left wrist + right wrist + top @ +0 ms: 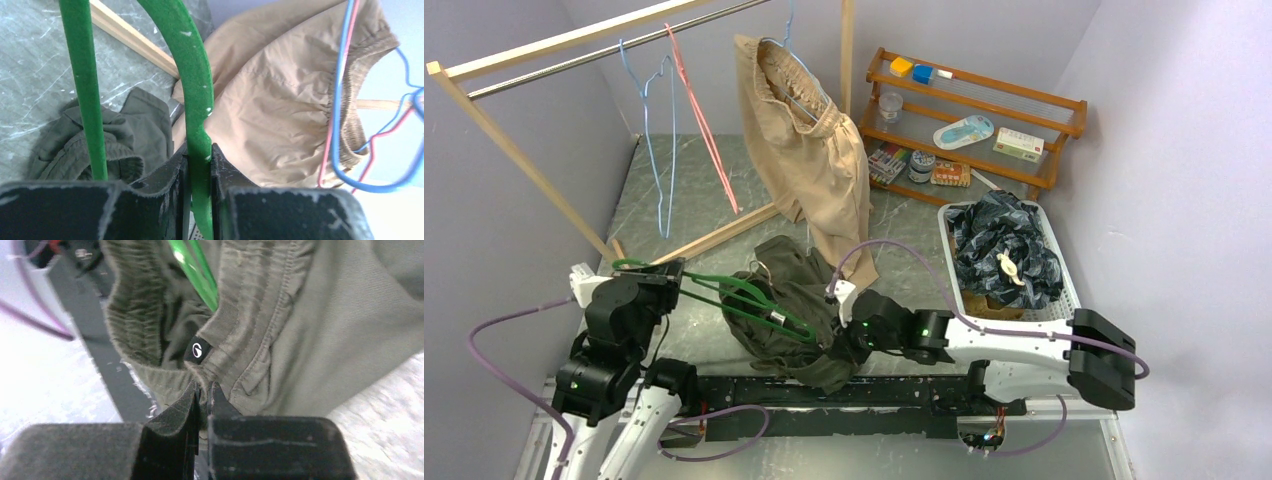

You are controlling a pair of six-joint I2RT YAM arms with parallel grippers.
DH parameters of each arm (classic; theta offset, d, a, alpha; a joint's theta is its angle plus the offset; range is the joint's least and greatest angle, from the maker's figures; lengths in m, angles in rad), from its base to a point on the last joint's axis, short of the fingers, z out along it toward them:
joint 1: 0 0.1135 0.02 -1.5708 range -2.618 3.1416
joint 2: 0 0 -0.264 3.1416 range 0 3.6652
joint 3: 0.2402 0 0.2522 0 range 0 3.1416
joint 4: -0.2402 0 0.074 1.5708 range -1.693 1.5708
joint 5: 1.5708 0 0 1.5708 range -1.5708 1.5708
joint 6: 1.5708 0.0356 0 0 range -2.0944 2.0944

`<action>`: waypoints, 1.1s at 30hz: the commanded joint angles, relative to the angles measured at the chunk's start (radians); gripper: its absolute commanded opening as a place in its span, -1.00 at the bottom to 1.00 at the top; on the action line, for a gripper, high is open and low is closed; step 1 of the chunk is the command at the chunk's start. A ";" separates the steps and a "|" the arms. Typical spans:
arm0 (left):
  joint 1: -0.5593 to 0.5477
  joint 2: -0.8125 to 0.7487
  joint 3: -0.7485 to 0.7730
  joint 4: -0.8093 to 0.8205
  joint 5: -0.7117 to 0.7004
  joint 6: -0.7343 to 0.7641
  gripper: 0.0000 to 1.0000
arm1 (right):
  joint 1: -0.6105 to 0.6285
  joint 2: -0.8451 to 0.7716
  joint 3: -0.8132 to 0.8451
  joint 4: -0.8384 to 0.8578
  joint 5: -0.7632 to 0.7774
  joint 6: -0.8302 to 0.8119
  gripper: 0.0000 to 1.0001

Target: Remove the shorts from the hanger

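Note:
The olive green shorts (789, 310) lie crumpled mid-table, still threaded on the green hanger (724, 290). My left gripper (669, 275) is shut on that hanger's shoulder end; in the left wrist view the green hanger (195, 90) runs up from between the jaws of the gripper (199, 160). My right gripper (839, 345) is shut on the shorts' elastic waistband; the right wrist view shows the gripper (204, 390) pinching the olive shorts (300, 340), with the hanger (195, 270) inside the waist. Light beige shorts (809, 150) hang on a blue hanger from the rail.
A wooden clothes rack (544, 45) stands at the back left with an empty blue hanger (664, 130) and a pink one (704, 120). A white basket (1064, 270) at the right holds dark navy shorts (1004, 245). A wooden shelf (974, 110) stands behind it.

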 commanded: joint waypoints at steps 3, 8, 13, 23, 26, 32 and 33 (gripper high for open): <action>0.000 -0.026 0.113 -0.090 -0.096 -0.040 -0.86 | -0.003 0.058 0.133 -0.283 0.547 0.124 -1.00; -0.014 -0.065 0.117 -0.103 -0.094 -0.048 -0.86 | -0.007 -0.051 0.146 -0.386 0.824 0.243 -1.00; -0.034 -0.065 0.086 -0.064 -0.027 -0.059 -0.86 | -0.009 -0.105 0.138 -0.498 0.942 0.406 -1.00; -0.037 -0.027 0.035 0.008 0.106 -0.086 -0.86 | -0.009 -0.043 0.202 -0.600 0.886 0.451 -0.68; -0.037 -0.014 0.037 -0.005 0.119 -0.092 -0.86 | -0.009 -0.079 0.211 -0.555 0.890 0.381 -0.35; -0.037 0.003 0.032 0.032 0.140 -0.056 -0.86 | -0.010 -0.225 0.230 -0.332 0.734 0.186 0.13; -0.037 0.006 0.023 0.043 0.147 -0.053 -0.86 | -0.010 -0.251 0.235 -0.289 0.661 0.153 0.14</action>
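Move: The olive shorts lie bunched with their middle about 8 cm left of the right hand, 7 ahead and 3 below; the right hand grips their waistband. The green hanger's far end is 5 cm left of that hand, 3 ahead and a touch higher, and the beige shorts' hem hangs 16 cm ahead, 5 right. From the left hand, the olive shorts lie about 22 cm right, 6 back and 21 below. The olive shorts' waistband, still pinched, is drawn by the right hand about 10 cm forward and 11 to the right, away from the green hanger's end, while the wrist swings some 50 degrees clockwise; it dips a little, opens and lifts about 5 cm clear. The left hand keeps the hanger raised, going up and back about 3 cm, then easing right and down. ##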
